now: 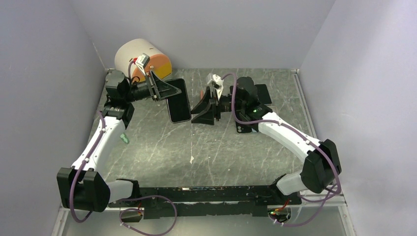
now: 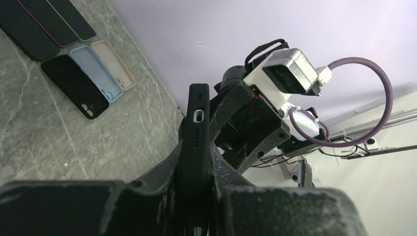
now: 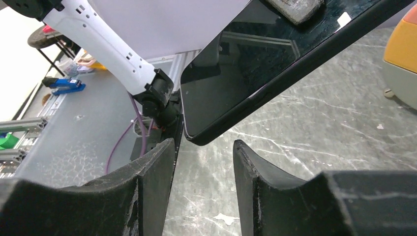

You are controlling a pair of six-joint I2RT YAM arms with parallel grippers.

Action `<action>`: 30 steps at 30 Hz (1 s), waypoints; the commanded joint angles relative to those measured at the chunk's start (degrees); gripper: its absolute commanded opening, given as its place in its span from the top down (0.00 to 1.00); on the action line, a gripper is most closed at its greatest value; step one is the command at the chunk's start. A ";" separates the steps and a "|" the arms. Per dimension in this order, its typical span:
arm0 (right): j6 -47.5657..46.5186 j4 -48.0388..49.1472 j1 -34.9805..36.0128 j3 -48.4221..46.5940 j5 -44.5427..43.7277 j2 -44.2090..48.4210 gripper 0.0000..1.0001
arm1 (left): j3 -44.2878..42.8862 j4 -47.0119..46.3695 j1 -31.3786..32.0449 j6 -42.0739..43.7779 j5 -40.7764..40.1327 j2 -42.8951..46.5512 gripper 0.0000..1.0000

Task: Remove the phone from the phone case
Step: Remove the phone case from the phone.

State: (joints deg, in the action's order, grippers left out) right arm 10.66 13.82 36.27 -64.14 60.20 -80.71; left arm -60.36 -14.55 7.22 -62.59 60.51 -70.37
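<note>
A black phone [image 1: 179, 101] in its black phone case hangs above the table at the back left. My left gripper [image 1: 164, 91] is shut on it. In the left wrist view the case's bottom edge [image 2: 196, 128], with its port and speaker holes, stands up between the fingers of the left gripper [image 2: 196, 167]. My right gripper [image 1: 204, 113] is open just right of the phone. In the right wrist view the glossy screen [image 3: 231, 73] and the case rim [image 3: 305, 66] slant above the right gripper [image 3: 203, 147]. A lower corner of the phone sits just above the gap, apart from both fingers.
An orange and cream cylinder [image 1: 142, 59] lies at the back left corner behind the left wrist. Several loose phone cases [image 2: 74, 83] lie flat on the table by the right arm. A small green item [image 1: 125, 139] and a white scrap [image 1: 192, 158] lie on the table.
</note>
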 commanded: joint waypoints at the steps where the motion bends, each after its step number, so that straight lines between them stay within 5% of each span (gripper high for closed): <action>1: 3.13 5.06 0.38 -3.18 2.98 -1.37 0.51 | -3.69 -4.98 0.38 0.52 2.56 1.26 0.98; 13: 2.70 4.42 0.58 -5.58 4.49 -5.50 0.66 | -3.62 -7.80 1.21 -2.12 3.89 0.38 0.98; 22: -10.53 -6.63 0.56 -9.29 3.46 -7.21 0.99 | -4.50 -10.78 1.30 -5.47 5.95 -0.68 0.97; 30: -24.70 -21.30 0.55 -14.32 -3.35 -8.66 1.00 | -4.75 -10.81 1.39 -6.59 6.46 -0.63 0.98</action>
State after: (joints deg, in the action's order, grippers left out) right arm -5.13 -1.41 36.95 -74.65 60.88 -88.88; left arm -61.80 -22.81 8.43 -67.46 65.73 -72.60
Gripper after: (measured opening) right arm 0.008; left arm 0.186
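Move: The left hand still grips the cased phone near its forward, upper end. The phone case's middle lies about 3 cm back, 1 cm right and 3 cm below that hand. From the right hand, open and pointing left, the case's near right corner is level in reach, about 2 cm left and 1 cm up. The case's middle is some 5 cm ahead, 5 cm left and 5 cm up, and the left gripper's fingertips are about 7 cm ahead, 7 cm left and 6 cm up. The right hand eases left about 1.5 cm at the near right corner of the phone case while its half-open fingers close, and once they are fully shut it goes forward some 2.5 cm while sinking, ending about 2 cm lower with its empty fingertips beneath the case's long right edge. The left hand keeps its unchanged grip on the phone and case, drifting about 1.5 cm up and a little back and to the right; whether the right fingertips touch the case at the end can't be made out. ##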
